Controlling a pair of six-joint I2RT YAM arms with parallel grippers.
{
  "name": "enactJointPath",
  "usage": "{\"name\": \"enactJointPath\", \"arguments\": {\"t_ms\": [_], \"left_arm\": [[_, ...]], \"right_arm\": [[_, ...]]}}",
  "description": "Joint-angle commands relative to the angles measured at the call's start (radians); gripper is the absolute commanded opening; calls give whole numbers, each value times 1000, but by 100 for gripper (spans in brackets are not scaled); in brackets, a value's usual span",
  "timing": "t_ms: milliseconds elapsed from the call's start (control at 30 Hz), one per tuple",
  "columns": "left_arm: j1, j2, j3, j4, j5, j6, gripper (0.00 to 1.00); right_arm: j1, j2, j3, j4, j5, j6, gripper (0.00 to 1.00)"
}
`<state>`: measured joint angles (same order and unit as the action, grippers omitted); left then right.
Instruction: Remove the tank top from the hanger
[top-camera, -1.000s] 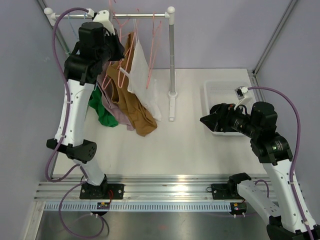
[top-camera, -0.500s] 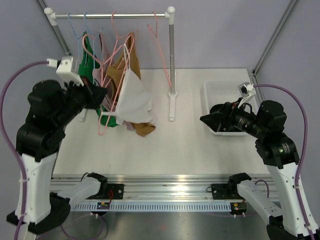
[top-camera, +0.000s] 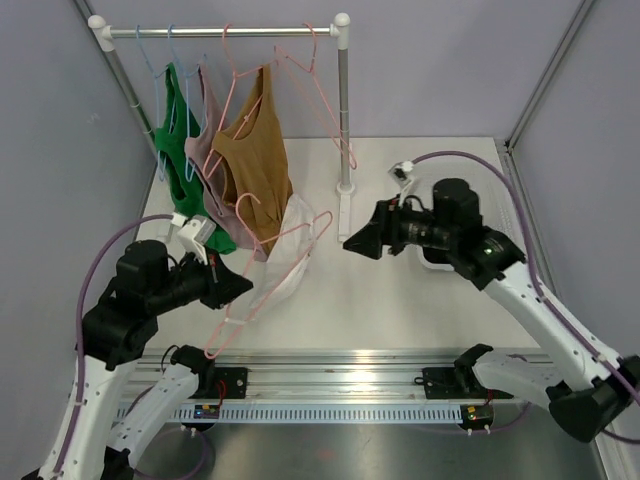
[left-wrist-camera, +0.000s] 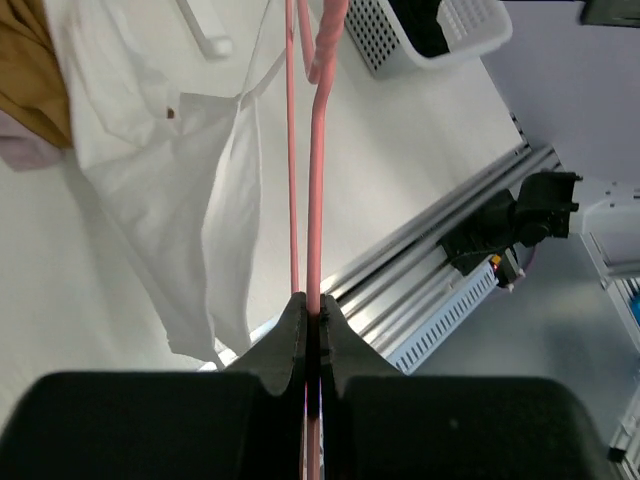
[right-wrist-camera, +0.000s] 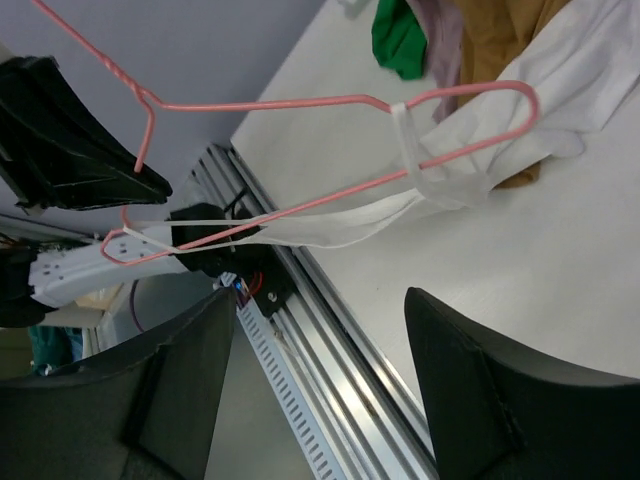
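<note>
The white tank top hangs on a pink wire hanger, off the rail and low over the table's left half. My left gripper is shut on the hanger's wire near its hook, as the left wrist view shows with the hanger running out from between the closed fingers and the tank top draped to its left. My right gripper is open, just right of the garment and apart from it. In the right wrist view the hanger and tank top lie beyond the open right gripper.
The clothes rail at the back carries green, mauve and tan tops plus an empty pink hanger. Its post stands mid-table. A white basket sits at the right. The metal rail runs along the near edge.
My left arm has brought the hanger with the white tank top off the rail, down and toward the near left. My right arm has swung left toward the garment.
</note>
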<state>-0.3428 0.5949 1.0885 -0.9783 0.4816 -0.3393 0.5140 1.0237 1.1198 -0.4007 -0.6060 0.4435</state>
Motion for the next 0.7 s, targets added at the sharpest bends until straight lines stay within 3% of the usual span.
{"name": "enactJointPath", "arguments": {"t_ms": [0,133,567,667], "left_arm": [[-5,-33,-62,151,166,-47,0],[-9,-58,-90,184,182,-70,0],[-9,-63,-116,187,198,-66,0],[-9,-61,-107,175,187,-56,0]], "right_arm": [[161,85,35,55,262,-58,74],[239,169,28,140,426,-66,70],[296,314,78,203,521,-103,36],[294,319,81,194,566,-114,36]]}}
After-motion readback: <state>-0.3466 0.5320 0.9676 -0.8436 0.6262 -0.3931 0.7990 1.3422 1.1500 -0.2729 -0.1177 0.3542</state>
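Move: The white tank top's outer strap, looped over the hanger, lies about 11 cm to the right hand's left, 5 cm ahead and 8 cm lower. The hanger's free end is nearer, some 7 cm left, 6 ahead, 8 down. The white tank top's body hangs roughly 20 cm left, 3 ahead and 18 below; the brown one about 23 ahead and 26 left. From the left hand, the strap is around 13 cm forward, 15 right and slightly lower. Towards the strap on the hanger's outer end, the right hand swoops down about 9 cm and 7 cm left, then works some 5 cm forward, tipping its fingers about 15 degrees downward and closing them to under half their first opening. The left hand keeps its pinch on the hanger wire, easing it about 2 cm right with a small clockwise turn. ##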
